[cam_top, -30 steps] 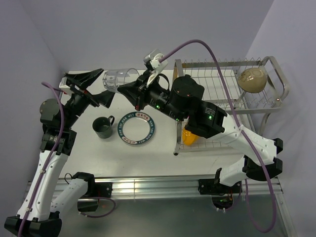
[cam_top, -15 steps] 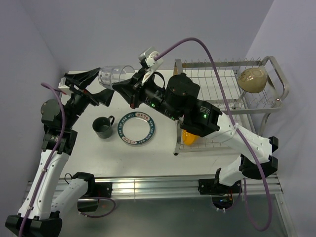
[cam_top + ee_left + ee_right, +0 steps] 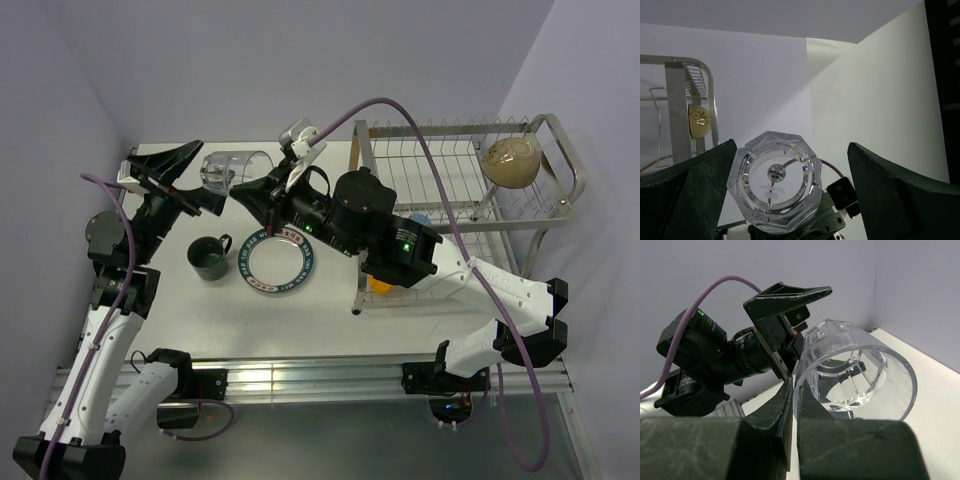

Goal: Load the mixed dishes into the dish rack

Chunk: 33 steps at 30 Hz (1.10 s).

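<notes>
The clear glass (image 3: 236, 168) hangs on its side above the table's far left. My right gripper (image 3: 252, 186) is shut on its rim wall, one finger inside and one outside, as the right wrist view shows on the glass (image 3: 855, 375) and gripper (image 3: 796, 405). My left gripper (image 3: 210, 170) is open, its fingers standing either side of the glass base (image 3: 774, 187) without touching it. The dark mug (image 3: 208, 257) and the white plate (image 3: 280, 258) rest on the table. The dish rack (image 3: 462, 130) stands at the right, with the beige bowl (image 3: 512, 160) on its upper tier.
An orange bowl (image 3: 381, 284) and a bit of light blue tumbler (image 3: 420, 218) show under my right arm in the rack's lower tier. The rack frame (image 3: 675, 100) and beige bowl (image 3: 699, 121) appear in the left wrist view. Purple cables loop above both arms.
My right arm has carried the glass leftward and lower, bringing its base between the open left fingers. The left arm has barely moved.
</notes>
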Available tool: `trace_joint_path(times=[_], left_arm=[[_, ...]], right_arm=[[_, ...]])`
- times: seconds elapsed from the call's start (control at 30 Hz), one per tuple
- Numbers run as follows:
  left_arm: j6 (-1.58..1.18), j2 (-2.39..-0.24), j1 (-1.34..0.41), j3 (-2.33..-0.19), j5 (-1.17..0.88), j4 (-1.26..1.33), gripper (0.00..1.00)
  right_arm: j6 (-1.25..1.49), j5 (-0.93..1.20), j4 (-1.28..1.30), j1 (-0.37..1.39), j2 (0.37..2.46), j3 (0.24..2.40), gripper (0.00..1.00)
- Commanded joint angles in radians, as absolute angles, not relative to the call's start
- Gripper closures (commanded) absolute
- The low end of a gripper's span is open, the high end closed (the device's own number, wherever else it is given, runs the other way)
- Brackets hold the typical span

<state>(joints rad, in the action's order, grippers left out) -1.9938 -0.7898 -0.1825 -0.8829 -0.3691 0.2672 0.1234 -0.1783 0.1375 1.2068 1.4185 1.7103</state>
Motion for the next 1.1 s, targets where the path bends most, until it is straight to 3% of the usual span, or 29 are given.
trace_joint_path(times=[0.0,0.67,1.07], left_arm=[[-2.302,-0.784,-0.187,-0.91,-0.377,0.393,0.01],[-2.29,-0.822,-0.187,-0.989,-0.393,0.397,0.03],[-2.299,-0.83,-0.187,-0.989,-0.388,0.403,0.28]], right_arm=[[0.121,-0.184,0.066,1.213,1.385,1.681,1.0],[0.08,-0.287,0.006,1.216,1.442,1.692,1.0],[0.058,-0.325,-0.037,1.216,1.466,1.687,1.0]])
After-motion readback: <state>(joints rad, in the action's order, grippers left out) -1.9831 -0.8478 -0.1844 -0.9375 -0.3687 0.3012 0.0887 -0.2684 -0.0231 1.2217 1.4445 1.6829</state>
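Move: The clear cup is held sideways in the right fingers. Its middle lies about 5 cm to the right of the left hand and 2 cm ahead, at about the same height, base facing the open left fingers. The left gripper is some 6 cm to the right hand's left and 1 cm ahead. On the table, roughly 45 cm below, the mug stands about 10 cm left and 6 cm ahead of the left hand; the plate is 7 cm right and 7 cm ahead of it. The right hand keeps its shut pinch on the cup's wall near the rim and, after hardly moving at first, lifts about 1.5 cm and edges about as far forward, tilting some 5 degrees, to bring the base squarely between the left fingers. The left hand stays nearly in place, then rises about 1.5 cm alongside it while its wide-open fingers close by roughly a quarter around the cup's base, coming up to its sides. ##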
